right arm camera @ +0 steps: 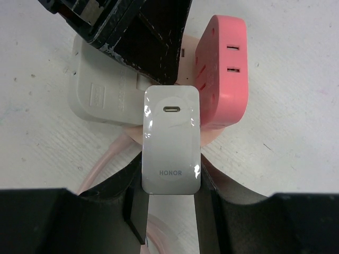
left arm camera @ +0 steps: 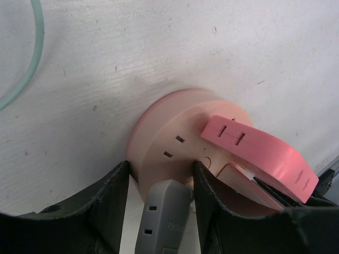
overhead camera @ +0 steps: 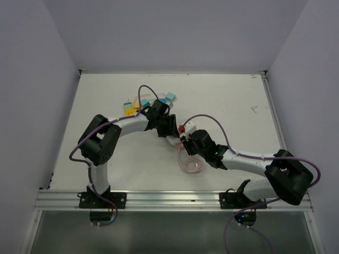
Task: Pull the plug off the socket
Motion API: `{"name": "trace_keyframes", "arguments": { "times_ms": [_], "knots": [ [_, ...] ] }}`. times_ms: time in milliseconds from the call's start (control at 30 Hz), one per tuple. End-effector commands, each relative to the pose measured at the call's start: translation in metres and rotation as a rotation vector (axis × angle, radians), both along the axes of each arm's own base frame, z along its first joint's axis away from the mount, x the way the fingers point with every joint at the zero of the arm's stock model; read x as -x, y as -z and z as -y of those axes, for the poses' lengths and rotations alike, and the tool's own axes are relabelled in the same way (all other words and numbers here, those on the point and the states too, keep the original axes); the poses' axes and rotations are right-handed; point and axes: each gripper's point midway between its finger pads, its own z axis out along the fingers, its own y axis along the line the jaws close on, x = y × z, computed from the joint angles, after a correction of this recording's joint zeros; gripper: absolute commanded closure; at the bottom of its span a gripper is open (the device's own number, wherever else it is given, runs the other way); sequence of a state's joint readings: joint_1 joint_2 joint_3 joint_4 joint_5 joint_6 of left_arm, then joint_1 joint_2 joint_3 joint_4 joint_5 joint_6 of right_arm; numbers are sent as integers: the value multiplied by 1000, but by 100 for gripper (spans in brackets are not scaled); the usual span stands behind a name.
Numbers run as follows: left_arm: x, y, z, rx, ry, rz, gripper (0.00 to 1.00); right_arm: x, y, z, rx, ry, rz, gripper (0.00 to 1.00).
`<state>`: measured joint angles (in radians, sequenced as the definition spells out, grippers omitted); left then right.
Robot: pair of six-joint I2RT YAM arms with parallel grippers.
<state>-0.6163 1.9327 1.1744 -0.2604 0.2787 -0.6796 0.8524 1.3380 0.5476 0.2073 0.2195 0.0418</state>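
Note:
The socket (left arm camera: 180,127) is a round pale-pink hub with a darker pink branch (left arm camera: 259,151) and a grey branch (left arm camera: 164,217). My left gripper (left arm camera: 160,182) is shut on the hub, one dark finger pressed to each side and the grey branch lying between them. The plug (right arm camera: 171,143) is a white charger block marked HONOR, its far end against the socket (right arm camera: 222,69); whether its pins are still in is hidden. My right gripper (right arm camera: 170,179) is shut on the plug's two sides. From above, both grippers (overhead camera: 168,127) (overhead camera: 186,140) meet at the table's middle.
The socket's pale pink cable (overhead camera: 190,164) lies coiled on the table just before the right gripper. Several small teal and yellow pieces with a pale green cable (overhead camera: 151,99) sit behind the left gripper. A green cable (left arm camera: 32,58) curves at the left. White walls close the table's sides.

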Motion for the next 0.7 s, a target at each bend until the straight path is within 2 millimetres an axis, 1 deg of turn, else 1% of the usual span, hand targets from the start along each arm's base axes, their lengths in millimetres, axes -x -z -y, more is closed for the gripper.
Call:
{"name": "trace_keyframes", "arguments": {
  "times_ms": [0, 100, 133, 167, 200, 233, 267, 300, 333, 367, 433, 467, 500, 533, 567, 600, 633, 667],
  "knots": [
    [69, 99, -98, -473, -12, -244, 53, -21, -107, -51, -311, -68, 231, 100],
    [63, 95, -97, -475, -14, -217, 52, -12, -86, -51, -258, -80, 129, 99],
    [60, 93, -97, -478, -14, -205, 52, -9, -82, -50, -256, -76, 100, 87],
    [58, 89, -97, -475, -12, -189, 52, -6, -80, -51, -255, -84, 78, 84],
    [56, 87, -96, -473, -12, -179, 52, -2, -71, -47, -232, -80, 44, 78],
    [54, 84, -96, -471, -13, -169, 52, 0, -67, -46, -229, -70, 20, 73],
    [51, 80, -94, -464, -8, -154, 52, 2, -64, -46, -218, -67, 2, 66],
    [49, 77, -93, -459, -7, -146, 51, 5, -58, -42, -195, -64, -26, 63],
    [44, 76, -96, -475, -14, -125, 51, 6, -56, -42, -190, -55, -44, 60],
    [42, 73, -95, -474, -9, -114, 51, 5, -56, -43, -184, -50, -54, 55],
    [39, 70, -93, -472, -4, -102, 51, 7, -52, -41, -153, -45, -83, 50],
    [38, 68, -93, -472, 0, -96, 51, 5, -59, -44, -158, -45, -80, 45],
    [36, 67, -92, -468, 0, -89, 51, 6, -55, -42, -136, -43, -103, 43],
    [35, 65, -91, -466, 3, -81, 51, 3, -63, -46, -140, -40, -102, 41],
    [34, 65, -92, -467, 2, -80, 51, 1, -64, -46, -129, -31, -111, 41],
    [34, 65, -91, -466, 5, -77, 51, 3, -56, -43, -89, -23, -139, 40],
    [33, 65, -91, -463, 6, -75, 51, 0, -62, -45, -93, -20, -132, 40],
    [34, 65, -91, -462, 8, -75, 51, -1, -60, -45, -84, -17, -138, 40]
  ]
}}
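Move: Between the right fingertips the white plug is already pinched, its middle roughly 2 cm ahead, 1 cm left and 2 cm below the hand point. From this hand the round pink socket's middle lies some 4 cm ahead, 3 cm left, 5 cm lower; the pink plug about 4 cm straight ahead, 2 cm down; the white block 5 cm left, level, 4 cm down. From the left hand, the white plug lies about 4 cm right, 1 cm back, 2 cm higher. Drawing back just over 1 cm while tipping slightly down, the right hand first keeps its pinch on the white plug, then opens, lets go and climbs about 3.5 cm, swinging 2 cm left and a little forward over the socket. The left hand keeps its grip on the socket assembly, rising under 1 cm and tilting some 5 degrees. ##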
